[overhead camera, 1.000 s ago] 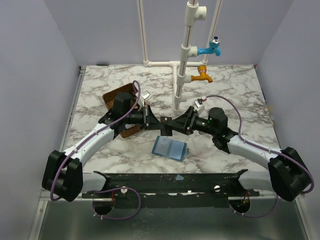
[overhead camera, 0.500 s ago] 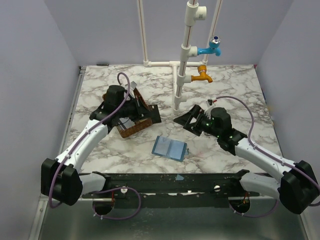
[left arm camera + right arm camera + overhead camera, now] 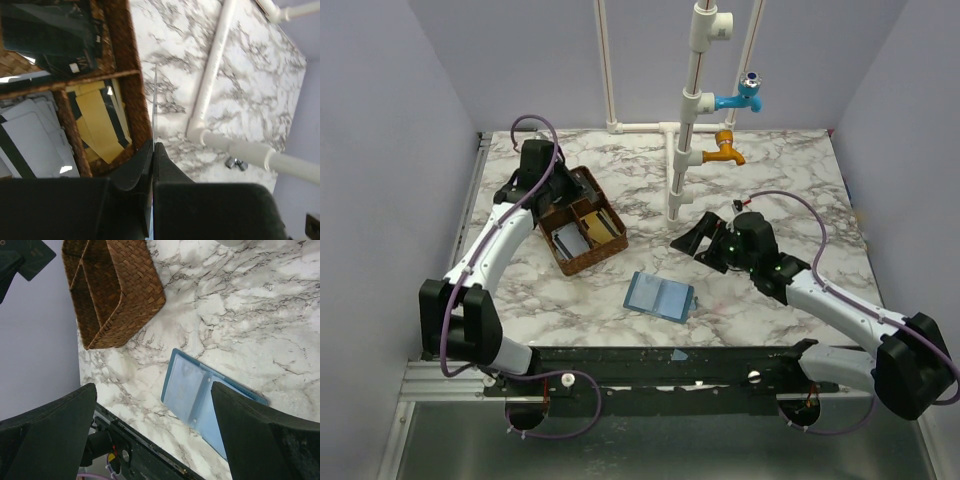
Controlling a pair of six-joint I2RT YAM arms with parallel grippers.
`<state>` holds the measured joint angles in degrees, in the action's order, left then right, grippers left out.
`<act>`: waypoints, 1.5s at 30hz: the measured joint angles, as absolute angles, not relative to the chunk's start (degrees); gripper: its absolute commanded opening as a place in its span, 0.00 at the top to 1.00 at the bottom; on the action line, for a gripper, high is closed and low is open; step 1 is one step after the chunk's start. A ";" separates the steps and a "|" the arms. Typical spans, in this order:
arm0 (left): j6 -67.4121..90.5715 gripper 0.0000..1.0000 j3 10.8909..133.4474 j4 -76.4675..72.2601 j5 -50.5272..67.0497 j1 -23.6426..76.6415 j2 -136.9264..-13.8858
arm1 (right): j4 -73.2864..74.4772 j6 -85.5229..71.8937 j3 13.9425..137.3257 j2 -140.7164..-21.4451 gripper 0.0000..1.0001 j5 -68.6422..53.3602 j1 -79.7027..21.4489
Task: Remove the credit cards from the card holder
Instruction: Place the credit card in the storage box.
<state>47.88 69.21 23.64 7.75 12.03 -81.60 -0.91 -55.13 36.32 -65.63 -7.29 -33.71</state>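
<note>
The blue card holder lies open and flat on the marble near the front middle, also visible in the right wrist view. My left gripper hangs over the brown basket, shut on a thin credit card seen edge-on above the basket's rim. My right gripper is open and holds nothing, poised right of and behind the holder; its jaws frame the holder's left half from above.
The basket holds pale cards, yellow cards and a dark item. A white pipe stand with a blue tap and an orange tap rises behind the middle. Walls enclose three sides.
Both grippers met above the holder a second ago. The right gripper opened and drew back right; the left arm swung back left over the basket with the card.
</note>
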 measured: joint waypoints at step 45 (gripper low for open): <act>59.35 0.24 71.72 10.35 5.04 2.74 -95.77 | 6.22 -52.40 37.89 -63.26 0.00 -4.05 -33.71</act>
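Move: The dark card is already pinched in the left fingers; the storage box's far compartment, with the other dark cards, lies about 11 cm ahead of that hand, 6 cm to its left and some 18 cm below. Yellow cards lie about 2 cm ahead and 3 cm right, the grey-white cards 2 cm back and 6 cm left, both as low. From the right hand the far compartment is about 25 cm ahead and 31 cm left. The dark card is carried by the left hand about 10 cm forward, 7 cm left and 6 cm down to the box's far compartment, the hand turning some 20 degrees counter-clockwise. There the fingers open to about three quarters and let the card go; the empty hand then starts back up by a couple of centimetres. ##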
